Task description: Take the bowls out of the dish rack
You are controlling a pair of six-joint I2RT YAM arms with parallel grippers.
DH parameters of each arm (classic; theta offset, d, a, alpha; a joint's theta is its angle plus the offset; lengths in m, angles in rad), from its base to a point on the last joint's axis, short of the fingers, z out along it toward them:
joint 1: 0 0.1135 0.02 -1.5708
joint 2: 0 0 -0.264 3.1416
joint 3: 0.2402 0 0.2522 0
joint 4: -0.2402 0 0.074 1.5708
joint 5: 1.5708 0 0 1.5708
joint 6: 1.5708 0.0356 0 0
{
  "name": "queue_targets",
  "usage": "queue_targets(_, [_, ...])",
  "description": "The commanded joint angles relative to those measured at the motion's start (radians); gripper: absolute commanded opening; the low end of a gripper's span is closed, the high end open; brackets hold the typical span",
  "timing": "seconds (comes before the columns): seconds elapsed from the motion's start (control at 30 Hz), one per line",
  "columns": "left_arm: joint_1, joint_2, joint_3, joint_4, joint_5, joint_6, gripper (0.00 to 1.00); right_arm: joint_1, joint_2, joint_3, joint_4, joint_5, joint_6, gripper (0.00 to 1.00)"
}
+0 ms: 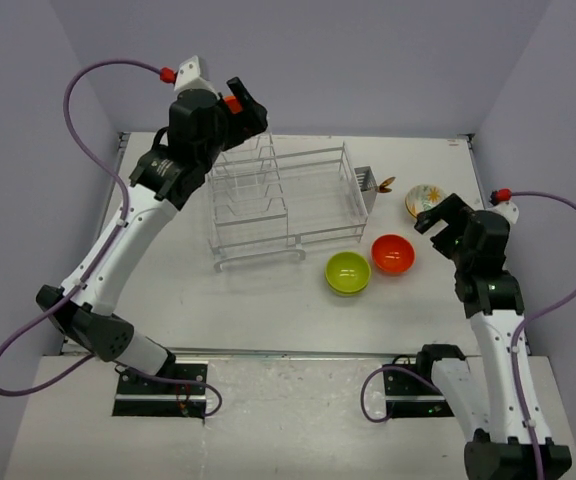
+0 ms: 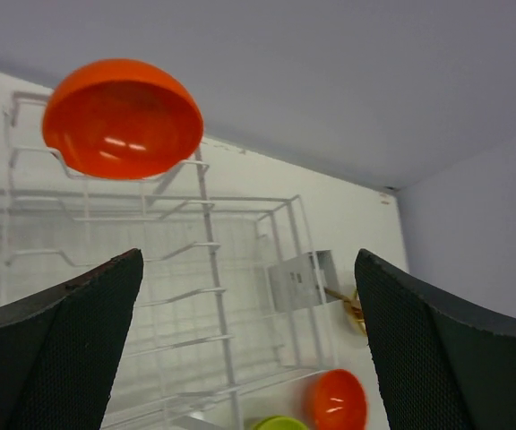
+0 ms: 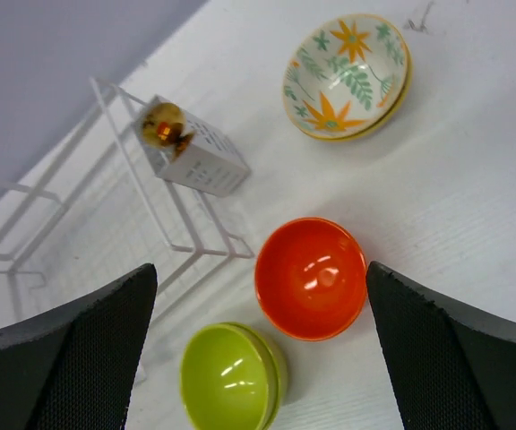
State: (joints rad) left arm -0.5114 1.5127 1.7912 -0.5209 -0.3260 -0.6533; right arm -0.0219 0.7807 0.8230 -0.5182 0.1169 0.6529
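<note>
The white wire dish rack stands mid-table. An orange-red bowl sits tilted in its taller slotted section at the far left end; in the top view only a sliver of it shows behind my left gripper. That gripper is open and empty, just short of the bowl. On the table right of the rack stand a lime-green bowl, a second orange-red bowl and the flower-patterned bowl. My right gripper is open and empty, hovering above them.
The rack's small cutlery basket holds a brown-gold utensil. In the right wrist view the green bowl looks nested in another. Walls stand close behind and at both sides.
</note>
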Motion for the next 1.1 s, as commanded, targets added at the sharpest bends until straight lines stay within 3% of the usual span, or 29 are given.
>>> queue_targets(0.0, [0.039,0.004,-0.058,0.123,0.082,-0.356,1.0,-0.004,-0.083,0.044,-0.045,-0.046,-0.015,0.99])
queue_targets(0.07, [0.056,0.043,-0.055,0.113,0.058,-0.561,1.0,-0.004,-0.129,0.036,-0.039,-0.104,-0.013,0.99])
queue_targets(0.23, [0.076,0.131,-0.027,0.075,-0.065,-0.777,1.0,-0.004,-0.188,0.015,-0.02,-0.195,-0.007,0.99])
queue_targets(0.37, [0.082,0.176,-0.013,0.162,-0.209,-0.804,1.0,-0.004,-0.219,-0.013,0.009,-0.246,-0.024,0.99])
queue_targets(0.63, [0.12,0.279,0.04,0.258,-0.265,-0.822,0.97,-0.004,-0.218,0.01,0.003,-0.235,-0.073,0.99])
queue_targets(0.83, [0.148,0.371,0.149,0.214,-0.274,-0.833,0.85,-0.004,-0.207,0.004,0.01,-0.255,-0.082,0.99])
queue_targets(1.07, [0.157,0.46,0.277,0.125,-0.272,-0.859,0.57,-0.004,-0.218,-0.016,0.029,-0.26,-0.087,0.99])
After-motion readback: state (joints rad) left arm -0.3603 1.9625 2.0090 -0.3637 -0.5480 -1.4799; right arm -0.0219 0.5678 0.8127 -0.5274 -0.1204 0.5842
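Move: About 17 cm ahead of the open left hand, some 6 cm to its left and 10 cm lower, the last orange bowl stands on edge in the rack. The empty tines lie about 5 cm ahead, 4 cm left and 20 cm below that hand; the flat rack tray is 2 cm ahead, 20 cm right and 35 cm down. From the right hand the orange bowl is roughly 30 cm ahead, 60 cm left and 8 cm up, and the set-down red bowl 1 cm ahead, 8 cm left, 20 cm below. Reaching forward about 16 cm and drifting left, the left hand sinks onto the orange bowl, rolling its left side down some 40 degrees and swinging counter-clockwise. One finger goes inside the bowl, the other stays outside, and they begin closing across its rim, still well open. The right hand, open, backs up and away from the red bowl by several centimetres, tilting up, then waits. ##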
